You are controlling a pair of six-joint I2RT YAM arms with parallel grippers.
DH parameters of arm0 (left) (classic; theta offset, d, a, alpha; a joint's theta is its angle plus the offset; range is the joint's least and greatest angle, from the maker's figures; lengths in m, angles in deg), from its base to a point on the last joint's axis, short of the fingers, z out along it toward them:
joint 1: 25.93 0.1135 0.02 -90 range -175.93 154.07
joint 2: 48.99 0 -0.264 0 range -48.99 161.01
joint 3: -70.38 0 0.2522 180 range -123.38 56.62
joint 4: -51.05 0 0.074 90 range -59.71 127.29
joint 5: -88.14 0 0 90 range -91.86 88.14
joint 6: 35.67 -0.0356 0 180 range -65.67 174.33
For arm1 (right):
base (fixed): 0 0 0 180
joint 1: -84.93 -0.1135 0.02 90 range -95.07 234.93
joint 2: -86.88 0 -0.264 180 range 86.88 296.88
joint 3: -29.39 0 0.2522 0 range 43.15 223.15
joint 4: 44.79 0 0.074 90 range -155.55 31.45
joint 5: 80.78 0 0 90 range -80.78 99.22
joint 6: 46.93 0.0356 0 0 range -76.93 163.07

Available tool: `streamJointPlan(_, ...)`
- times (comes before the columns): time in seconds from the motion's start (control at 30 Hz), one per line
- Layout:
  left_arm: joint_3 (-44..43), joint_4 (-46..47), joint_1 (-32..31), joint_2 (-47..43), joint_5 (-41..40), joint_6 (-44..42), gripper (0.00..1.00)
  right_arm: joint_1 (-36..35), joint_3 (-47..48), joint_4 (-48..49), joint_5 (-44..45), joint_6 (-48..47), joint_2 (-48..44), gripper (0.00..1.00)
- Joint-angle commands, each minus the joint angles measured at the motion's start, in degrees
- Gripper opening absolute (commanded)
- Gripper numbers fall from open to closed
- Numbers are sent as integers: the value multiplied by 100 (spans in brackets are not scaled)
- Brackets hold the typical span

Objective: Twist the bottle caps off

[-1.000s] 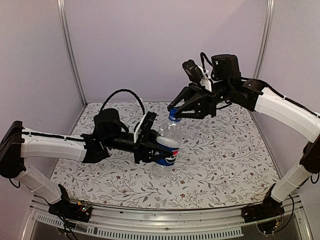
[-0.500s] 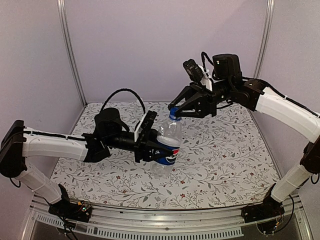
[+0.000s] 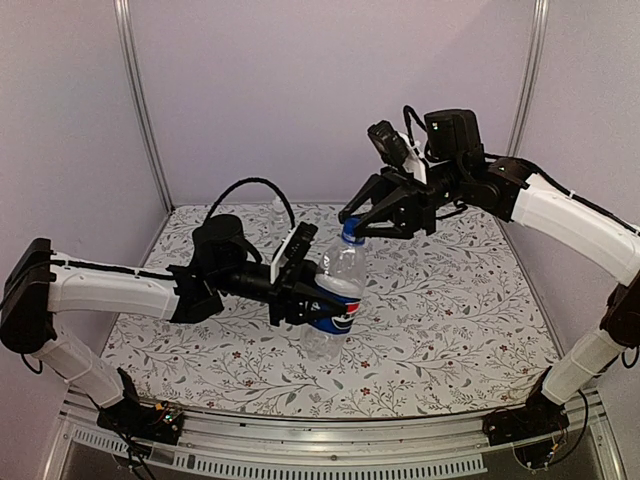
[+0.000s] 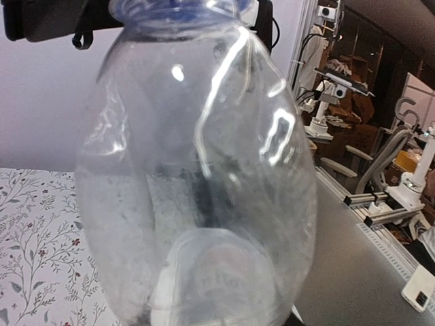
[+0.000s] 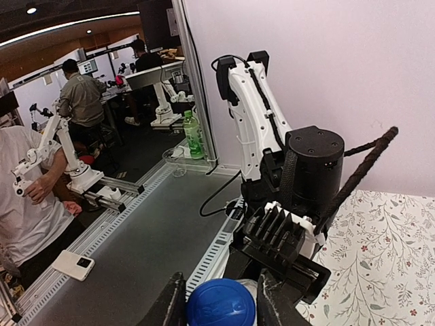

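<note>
A clear bottle with a blue-red-white Pepsi label (image 3: 335, 295) is held almost upright above the floral table. My left gripper (image 3: 316, 297) is shut on its body from the left. In the left wrist view the bottle (image 4: 204, 170) fills the frame and hides my own fingers. Its bright blue cap (image 3: 350, 232) sits on the neck, and my right gripper (image 3: 350, 226) comes down on it from the right. The right wrist view shows the blue cap (image 5: 221, 305) between two dark fingers (image 5: 173, 304), shut on it.
The floral cloth (image 3: 450, 320) covers the table, with purple walls at the back and sides. A small pale thing (image 3: 276, 205) stands at the back behind the left arm's cable, too small to identify. In the right wrist view the left arm's wrist (image 5: 299, 204) lies just beyond the cap.
The left arm has held the bottle nearly still. The right gripper has stayed on the cap.
</note>
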Motion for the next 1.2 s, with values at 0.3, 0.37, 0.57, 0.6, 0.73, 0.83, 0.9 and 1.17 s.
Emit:
streamJointPlan(0.3, -101, -237, 51, -130, -708, -364, 30, 119, 83, -139, 1070, 221, -125, 67)
streamJointPlan(0.37, -111, -306, 57, -137, -893, -391, 30, 119, 77, -135, 1120, 257, -170, 73)
streamJointPlan(0.57, -82, -532, 62, -260, -1820, -557, 30, 119, 48, -96, 1720, 581, -382, 93)
streamJointPlan(0.6, -77, -576, 59, -280, -2046, -581, 30, 120, 48, -59, 1904, 665, -407, 94)
streamJointPlan(0.73, -85, -737, 40, -321, -2761, -682, 29, 123, 29, 232, 2719, 1434, -577, 96)
streamJointPlan(0.83, -87, -811, 16, -323, -3142, -707, 29, 112, 101, 363, 3666, 2081, -588, 96)
streamJointPlan(0.9, -101, -873, -6, -327, -3374, -715, 30, 65, 122, 357, 4370, 2498, -568, 95)
streamJointPlan(1.17, -319, -1308, -138, -193, -4324, -760, 31, -238, -1, 560, 5626, 3073, -470, 95)
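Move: The blue cap sits right between the right fingertips. From the left hand, which still grips the Pepsi bottle round its label, the cap is about 12 cm up, some 3 cm forward and 4 cm to the right. The bottle's body hangs about 12 cm below the right hand, roughly 3 cm back and 2 cm left. The clear bottle stands some 33 cm ahead of the right hand, 16 cm left and 32 cm lower. Forward together go both hands, about 10 cm, slowly at first, then faster. The right hand spreads its fingers wide and comes off the blue cap, sinking slightly before rising about 3 cm, swinging clockwise nearly 50 degrees and tipping down a little. The left keeps its hold on the Pepsi bottle, turning it counter-clockwise some 35 degrees and sinking about 2 cm. ##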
